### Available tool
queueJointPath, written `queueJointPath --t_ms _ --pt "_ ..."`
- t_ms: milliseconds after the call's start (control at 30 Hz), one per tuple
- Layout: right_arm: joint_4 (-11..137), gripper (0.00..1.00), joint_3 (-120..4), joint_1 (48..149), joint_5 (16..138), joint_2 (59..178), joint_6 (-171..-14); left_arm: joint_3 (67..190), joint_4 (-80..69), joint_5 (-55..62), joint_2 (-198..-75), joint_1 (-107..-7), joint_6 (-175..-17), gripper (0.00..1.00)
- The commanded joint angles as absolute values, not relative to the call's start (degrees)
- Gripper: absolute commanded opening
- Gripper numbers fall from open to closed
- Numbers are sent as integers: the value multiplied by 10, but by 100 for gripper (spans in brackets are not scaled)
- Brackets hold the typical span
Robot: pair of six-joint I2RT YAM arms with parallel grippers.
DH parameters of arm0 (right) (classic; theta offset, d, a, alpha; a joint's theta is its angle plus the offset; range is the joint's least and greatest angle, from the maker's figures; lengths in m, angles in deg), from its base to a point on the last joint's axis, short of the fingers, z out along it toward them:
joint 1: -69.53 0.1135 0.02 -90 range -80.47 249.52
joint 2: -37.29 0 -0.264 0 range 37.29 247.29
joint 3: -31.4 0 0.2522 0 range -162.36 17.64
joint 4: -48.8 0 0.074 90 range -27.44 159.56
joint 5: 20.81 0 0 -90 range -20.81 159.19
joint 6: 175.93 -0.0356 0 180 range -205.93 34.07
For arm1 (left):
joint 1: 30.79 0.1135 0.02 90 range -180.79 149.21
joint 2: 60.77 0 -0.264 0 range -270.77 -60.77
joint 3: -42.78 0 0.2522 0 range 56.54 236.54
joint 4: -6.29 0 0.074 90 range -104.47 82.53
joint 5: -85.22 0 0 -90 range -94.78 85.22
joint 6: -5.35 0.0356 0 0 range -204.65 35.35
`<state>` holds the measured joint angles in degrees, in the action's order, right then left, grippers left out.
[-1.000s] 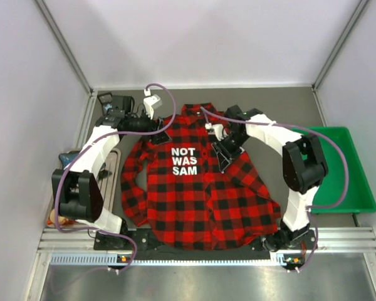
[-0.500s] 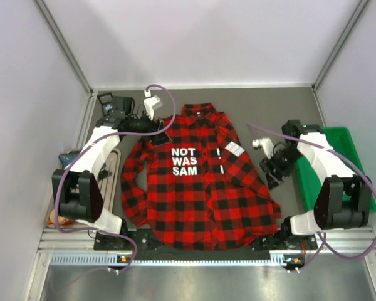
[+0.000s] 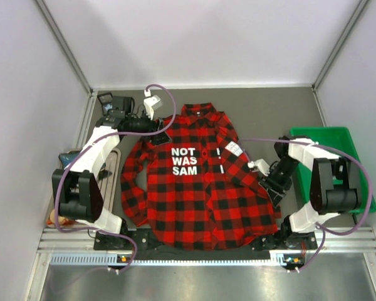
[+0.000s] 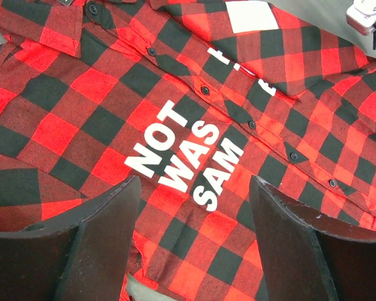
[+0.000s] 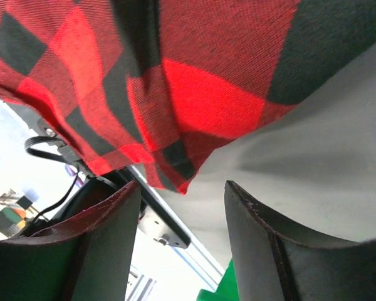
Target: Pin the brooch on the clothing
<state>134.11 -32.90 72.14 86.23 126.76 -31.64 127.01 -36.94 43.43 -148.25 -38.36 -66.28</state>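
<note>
The clothing [image 3: 194, 194], a red-and-black plaid shirt with white lettering, lies flat on the table, collar toward the far side. It fills the left wrist view [image 4: 81, 94]. My left gripper [image 3: 161, 134] hovers open over the shirt's left shoulder, and the left wrist view shows its jaws [image 4: 194, 188] wide apart above the plaid, just below the lettering. My right gripper [image 3: 274, 187] is low at the shirt's right sleeve edge. Its jaws [image 5: 182, 188] stand open with nothing between them, and a fold of the shirt [image 5: 207, 94] lies just beyond the tips. The brooch is not in view.
A green bin [image 3: 357, 188] stands at the right edge, close behind the right arm. A dark blue object [image 3: 65, 160] and an orange-brown object [image 3: 53, 219] lie at the far left beside the left arm. A white rectangular patch [image 3: 234, 148] sits on the shirt's right sleeve.
The right arm left the shirt's chest, swung out toward the green bin, then came back to the right sleeve edge with its jaws wider. The white patch is uncovered. The left arm stayed still.
</note>
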Motion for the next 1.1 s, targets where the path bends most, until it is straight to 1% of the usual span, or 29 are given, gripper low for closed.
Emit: queueJointPath --t_ms 0,33,133,167,233,267,367,467,533,700,800,867,933,1000,1033,1067 --pt "1287 55 -322 723 843 1293 -319 1268 -340 451 -1462 -383 -658 75" --pt "1273 54 -322 723 840 1297 -323 1268 -339 451 -1462 -383 -658 75" --pt "1252 46 -322 722 834 1312 -335 1268 -339 451 -1462 -383 -658 75" --pt "1246 37 -322 724 827 1315 -338 1267 -339 451 -1462 -383 -657 75" --pt "1243 21 -323 723 822 1317 -345 1267 -339 448 -1461 -383 -656 75" --pt "1243 0 -325 723 815 1314 -349 1268 -339 447 -1460 -383 -653 75" --pt "1268 0 -344 721 808 1279 -357 1265 -341 446 -1457 -383 -650 75" --pt "1322 0 -389 722 814 1219 -361 1260 -340 444 -1452 -383 -647 75" --pt "1340 0 -442 722 809 1191 -372 1256 -339 444 -1451 -383 -648 75" --pt "1372 0 -576 720 719 1125 -378 1253 -330 443 -1447 -382 -657 74" --pt "1366 0 -632 707 654 1103 -350 1248 -323 439 -1444 -382 -658 74" --pt "1332 0 -649 698 608 1094 -316 1246 -320 436 -1444 -382 -656 74" --pt "1274 0 -659 652 575 1079 -266 1243 -319 432 -1440 -382 -655 74" --pt "1224 0 -648 619 564 1069 -226 1241 -322 427 -1438 -381 -652 74" --pt "1194 0 -641 582 563 1059 -183 1238 -320 426 -1437 -381 -651 74" --pt "1137 0 -633 565 564 1055 -162 1238 -321 425 -1436 -380 -648 75"
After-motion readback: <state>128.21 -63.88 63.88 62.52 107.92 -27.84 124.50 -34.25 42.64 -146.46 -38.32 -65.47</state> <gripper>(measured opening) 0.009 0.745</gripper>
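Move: The cuff of the clothing's folded-over right sleeve lies almost between the right fingers, some 2 cm ahead, 1 cm right and 3 cm below. The green bin's middle is about 20 cm right and 10 cm ahead of that hand, the sleeve's white patch roughly 16 cm left and 18 cm ahead, and the shirt's near right corner 12 cm back. From the left hand the cuff is about 39 cm right, 20 cm back and 17 cm below. The sleeve's cuff is pinched by the right hand, which eases down and forward a few centimetres and shuts its fingers fully on the cloth. Gripping it, the hand then sweeps up by about 24 cm, also forward and lastly rightward, away from the shirt body to above the bin's side, the fingers swinging from pointing down towards pointing forward. ##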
